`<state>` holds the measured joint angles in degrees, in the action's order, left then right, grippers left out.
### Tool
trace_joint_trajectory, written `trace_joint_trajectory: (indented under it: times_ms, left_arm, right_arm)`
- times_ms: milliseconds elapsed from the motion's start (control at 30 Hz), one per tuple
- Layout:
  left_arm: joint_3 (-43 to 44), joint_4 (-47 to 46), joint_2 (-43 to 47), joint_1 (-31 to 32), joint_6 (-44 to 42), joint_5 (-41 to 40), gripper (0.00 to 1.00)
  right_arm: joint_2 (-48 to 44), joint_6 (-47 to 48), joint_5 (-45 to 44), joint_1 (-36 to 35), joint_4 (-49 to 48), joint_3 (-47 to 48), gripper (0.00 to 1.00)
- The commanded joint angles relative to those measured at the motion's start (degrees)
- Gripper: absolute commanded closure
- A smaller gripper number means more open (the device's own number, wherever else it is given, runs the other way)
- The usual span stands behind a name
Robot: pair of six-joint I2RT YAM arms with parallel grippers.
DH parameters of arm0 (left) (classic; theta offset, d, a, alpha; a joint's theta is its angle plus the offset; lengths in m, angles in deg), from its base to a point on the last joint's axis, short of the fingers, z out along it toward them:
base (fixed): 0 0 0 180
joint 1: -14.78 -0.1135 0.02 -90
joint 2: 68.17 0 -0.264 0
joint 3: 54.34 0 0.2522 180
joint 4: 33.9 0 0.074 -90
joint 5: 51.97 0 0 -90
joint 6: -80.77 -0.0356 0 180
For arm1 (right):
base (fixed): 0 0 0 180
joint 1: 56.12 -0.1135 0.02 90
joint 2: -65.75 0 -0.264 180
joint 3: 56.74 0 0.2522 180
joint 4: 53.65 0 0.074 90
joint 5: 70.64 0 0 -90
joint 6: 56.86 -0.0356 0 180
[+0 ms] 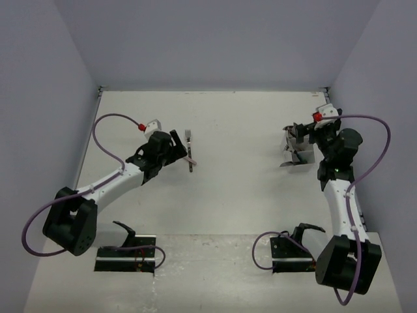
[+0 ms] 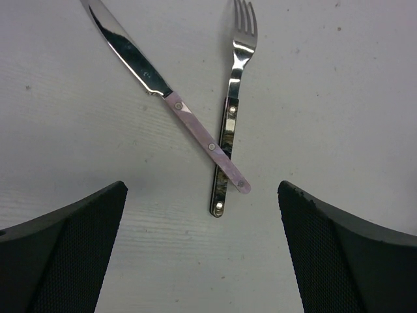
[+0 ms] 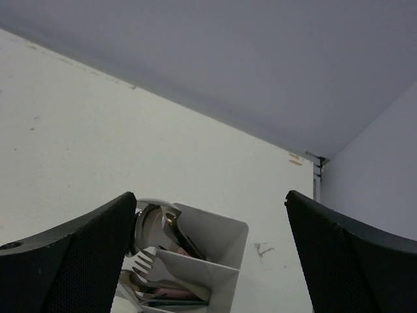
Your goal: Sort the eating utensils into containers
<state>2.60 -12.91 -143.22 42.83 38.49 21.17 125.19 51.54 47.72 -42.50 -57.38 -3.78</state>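
Note:
Two eating utensils lie crossed on the white table: a knife (image 2: 195,130) with a pink handle rests over a dark-handled fork (image 2: 233,104), also seen as a fork (image 1: 188,135) in the top view. My left gripper (image 2: 202,251) hovers open just short of their handle ends, nothing between its fingers (image 2: 62,261). At the right, the containers (image 3: 221,238) hold a spoon (image 3: 153,228), a fork (image 3: 140,261) and more utensils. My right gripper (image 3: 208,261) stands open just above the containers (image 1: 294,153), holding nothing.
Lavender walls close in the table on the left, back and right. A metal corner post (image 3: 317,176) stands behind the containers. Purple cables (image 1: 104,140) loop from both arms, and black base plates (image 1: 127,257) sit at the near edge.

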Motion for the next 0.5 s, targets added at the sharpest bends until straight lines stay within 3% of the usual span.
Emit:
trace_joint_trajectory:
  times_ms: [0,300,467]
  left_arm:
    - [3.0,1.6,-4.3,-0.5,4.7,-0.3,0.00]
    - [12.4,6.6,-19.1,-0.5,15.1,-1.0,0.00]
    - [17.3,9.5,-25.4,-0.7,20.7,-4.1,0.03]
  right_arm:
    - [-3.7,-4.9,-1.2,0.3,-0.3,3.6,0.01]
    - [-7.1,-15.7,2.8,0.3,1.5,9.4,0.01]
    - [-7.5,-17.2,3.5,0.2,0.3,9.1,0.01]
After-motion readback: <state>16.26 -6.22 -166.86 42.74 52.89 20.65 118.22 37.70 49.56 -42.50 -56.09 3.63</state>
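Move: The pink-handled knife lies some 4 cm ahead of the open left hand and 2 cm to its left, about 10 cm below. The dark-handled fork, crossed by the knife's handle, is centred about 4 cm ahead and 3 cm to the left hand's right, equally low. The utensil container's middle is some 20 cm below the empty right hand, about 1 cm back and 2 cm to its left. Left hand sinks 7 cm, then forward-right, tipping down over the crossed handles; open right hand rises 10 cm. ##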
